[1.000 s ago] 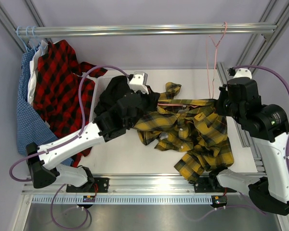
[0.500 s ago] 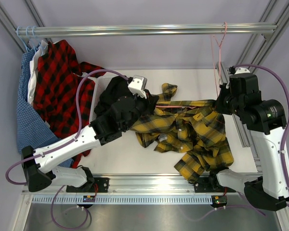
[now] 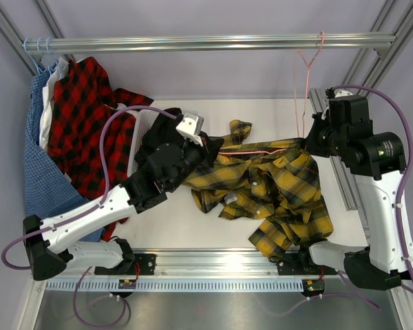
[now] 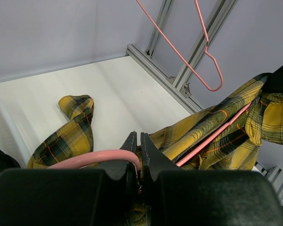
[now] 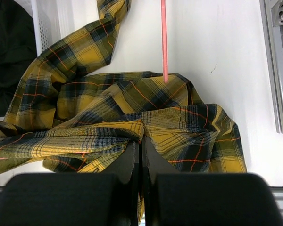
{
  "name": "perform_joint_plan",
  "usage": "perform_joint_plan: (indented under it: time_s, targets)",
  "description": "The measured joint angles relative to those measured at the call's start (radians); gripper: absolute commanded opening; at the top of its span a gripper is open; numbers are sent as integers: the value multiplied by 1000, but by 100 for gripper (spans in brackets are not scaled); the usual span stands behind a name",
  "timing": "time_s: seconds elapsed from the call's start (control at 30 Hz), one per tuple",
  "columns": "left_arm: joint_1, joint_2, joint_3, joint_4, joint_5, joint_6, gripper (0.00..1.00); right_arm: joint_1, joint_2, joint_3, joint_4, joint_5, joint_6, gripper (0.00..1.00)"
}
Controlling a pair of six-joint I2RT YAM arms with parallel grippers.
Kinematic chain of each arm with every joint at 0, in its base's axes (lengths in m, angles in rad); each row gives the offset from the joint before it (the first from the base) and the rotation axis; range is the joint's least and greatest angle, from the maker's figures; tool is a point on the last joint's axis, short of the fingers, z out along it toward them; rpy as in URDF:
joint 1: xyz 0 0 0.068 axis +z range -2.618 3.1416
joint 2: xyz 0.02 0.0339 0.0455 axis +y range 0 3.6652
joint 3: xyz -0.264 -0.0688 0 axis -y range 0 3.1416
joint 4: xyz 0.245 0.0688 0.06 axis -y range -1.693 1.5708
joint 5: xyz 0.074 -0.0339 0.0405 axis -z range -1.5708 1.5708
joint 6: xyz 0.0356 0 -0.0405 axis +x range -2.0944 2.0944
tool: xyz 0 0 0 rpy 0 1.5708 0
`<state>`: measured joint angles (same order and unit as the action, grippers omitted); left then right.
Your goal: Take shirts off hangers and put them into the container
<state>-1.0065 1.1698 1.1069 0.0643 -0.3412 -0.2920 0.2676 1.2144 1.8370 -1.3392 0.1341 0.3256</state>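
Note:
The yellow-and-black plaid shirt lies spread on the table between my two arms, with a pink hanger still inside it. My left gripper is shut on that hanger's curved wire at the shirt's left end. My right gripper is shut on a fold of the plaid shirt at its right end. The black shirt sits in the white container just left of my left wrist. A second pink hanger hangs bare on the rail.
The red-and-black plaid shirt and the blue checked shirt hang at the rail's left end beside the basket. An aluminium frame post runs along the table's right side, close behind my right arm.
My left gripper has drawn a little left and toward the near edge with the hanger. The right gripper has shifted slightly back, and the shirt is stretched tighter between them.

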Motion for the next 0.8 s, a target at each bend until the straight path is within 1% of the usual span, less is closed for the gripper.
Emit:
perform_joint_plan:
  time_s: [0.1,0.27,0.37,0.53,0.7,0.73,0.8]
  targets:
    - [0,-24,-24,18,15,13,0,-31,-10,-48,13,-39,-2,0]
    - [0,-55,-84,48,77,61,0,-106,-27,-181,27,-127,-9,0]
    - [0,-71,-106,58,77,66,0,-118,-33,-244,36,-165,-8,0]
    - [0,-63,-79,32,31,48,0,-125,-111,-351,95,-209,-4,0]
    - [4,-20,-29,33,66,-12,0,-142,-205,-493,166,-212,21,0]
    - [6,-4,-11,34,77,-25,0,-145,-216,-519,170,-213,27,1]
    - [13,27,21,34,100,-51,0,-153,-227,-558,182,-214,33,10]
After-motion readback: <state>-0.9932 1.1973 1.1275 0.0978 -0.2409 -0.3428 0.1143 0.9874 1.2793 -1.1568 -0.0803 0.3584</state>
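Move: The right hand pinches the yellow plaid shirt near one shoulder; the shirt's bulk hangs about 20 cm below and 13 cm to the left, roughly level fore and aft. The pink hanger's middle lies straight to its left by some 16 cm at the same height; a loose sleeve lies about 20 cm ahead, 23 cm left. From the left hand, which grips the hanger's hook end, the shirt's bulk is some 19 cm right and 20 cm below. Right hand pulls the pinched shirt shoulder down some 11 cm, off the hanger the left keeps holding. ##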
